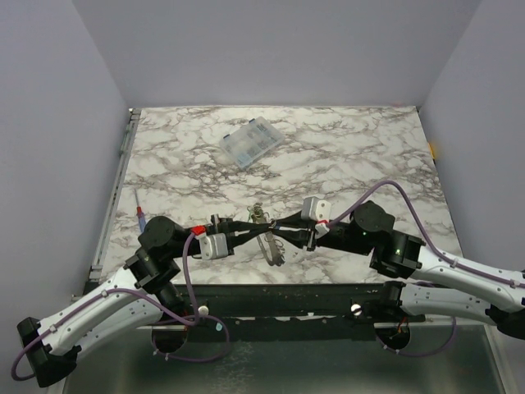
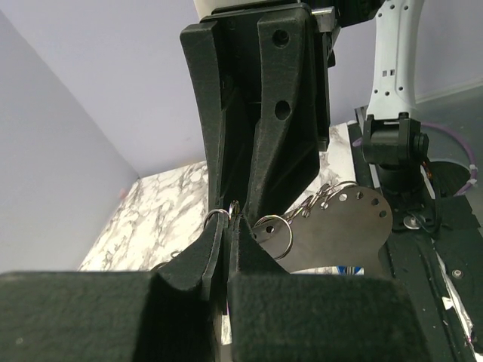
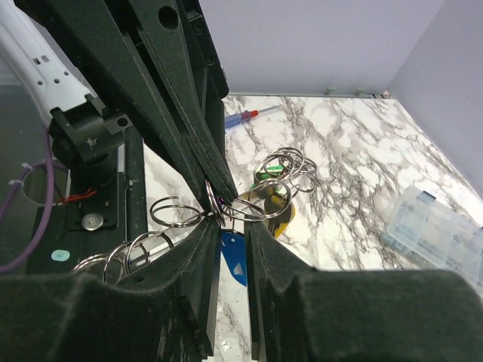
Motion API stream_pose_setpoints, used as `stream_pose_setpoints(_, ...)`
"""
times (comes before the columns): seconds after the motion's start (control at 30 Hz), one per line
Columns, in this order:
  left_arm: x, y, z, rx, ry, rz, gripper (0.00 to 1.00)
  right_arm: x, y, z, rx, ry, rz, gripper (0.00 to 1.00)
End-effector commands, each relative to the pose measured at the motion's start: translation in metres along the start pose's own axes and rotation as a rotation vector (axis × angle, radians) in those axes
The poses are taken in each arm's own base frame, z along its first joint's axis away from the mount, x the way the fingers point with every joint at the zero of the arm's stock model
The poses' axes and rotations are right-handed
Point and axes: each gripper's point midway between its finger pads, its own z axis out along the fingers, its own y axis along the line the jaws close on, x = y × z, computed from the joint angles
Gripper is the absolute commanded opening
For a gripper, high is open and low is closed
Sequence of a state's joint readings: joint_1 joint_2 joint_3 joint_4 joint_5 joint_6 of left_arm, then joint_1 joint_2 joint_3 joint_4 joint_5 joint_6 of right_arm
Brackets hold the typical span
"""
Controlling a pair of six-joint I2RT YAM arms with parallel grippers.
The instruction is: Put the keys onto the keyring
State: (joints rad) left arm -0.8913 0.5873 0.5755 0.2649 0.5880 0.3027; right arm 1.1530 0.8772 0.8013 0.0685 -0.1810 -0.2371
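My left gripper is shut on a small metal split ring, held up over the marble near the front edge. The same ring shows in the right wrist view, pinched by the left fingers. My right gripper faces it tip to tip, jaws a little apart, with a wire ring lying across their tips. A blue key shows through the gap; a yellow key and a green key hang among several rings. The pale keyring loop lies under both grippers. A holed metal plate carries more rings.
A clear compartment box lies at the back middle of the marble table. The red-and-blue screwdriver rests near the left edge. Purple walls close in the left, back and right sides.
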Motion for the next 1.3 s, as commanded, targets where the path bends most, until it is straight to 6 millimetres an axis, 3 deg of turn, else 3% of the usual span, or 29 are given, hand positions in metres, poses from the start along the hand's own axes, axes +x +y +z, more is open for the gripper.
stream_pose_setpoints(0.0,-0.011,-0.003,0.003,0.017,-0.068,0.01,0.0,-0.024,0.001,0.003,-0.022,-0.061,-0.02,0.26)
stream_pose_setpoints(0.37,0.004,-0.009,0.006,0.044,-0.044,-0.026,0.0,-0.022,0.0,0.004,-0.02,-0.056,-0.038,0.01)
stream_pose_setpoints(0.53,0.018,-0.012,0.004,0.051,0.015,-0.03,0.0,-0.016,0.002,0.004,-0.031,-0.035,-0.049,0.01)
stream_pose_setpoints(0.67,0.024,-0.01,0.002,0.046,0.063,-0.024,0.18,-0.011,0.002,0.004,-0.033,-0.016,-0.052,0.01)
stream_pose_setpoints(0.9,0.031,-0.011,-0.002,0.077,0.153,-0.022,0.32,0.004,0.001,0.004,-0.022,0.036,-0.053,0.01)
stream_pose_setpoints(1.27,0.038,-0.009,-0.011,0.12,0.321,-0.036,0.35,0.035,-0.005,0.004,0.008,0.168,-0.063,0.01)
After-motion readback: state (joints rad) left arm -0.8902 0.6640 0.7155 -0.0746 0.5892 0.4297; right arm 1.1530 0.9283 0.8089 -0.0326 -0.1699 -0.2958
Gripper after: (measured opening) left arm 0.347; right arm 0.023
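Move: Between the facing fingertips, the small wire ring already sits in the left hand's pinch, about 1 cm to the left of the right hand point and level with it. From the right hand, the blue key hangs about 3 cm below and 1 cm to the left, neither ahead nor back. The green and yellow keys are roughly 3 cm ahead, 5 cm left and 4 cm lower; the grey plate is some 5 cm back, level sideways and 3 cm below. Taking over the ring, the right hand stays nearly in place while its partly open fingers shut and pinch the wire at the left fingertips. Only then do the left fingers open about a third and let go. Both hands meanwhile sink together some 3 to 4 cm, tipping their fingertips down about 10 degrees. ##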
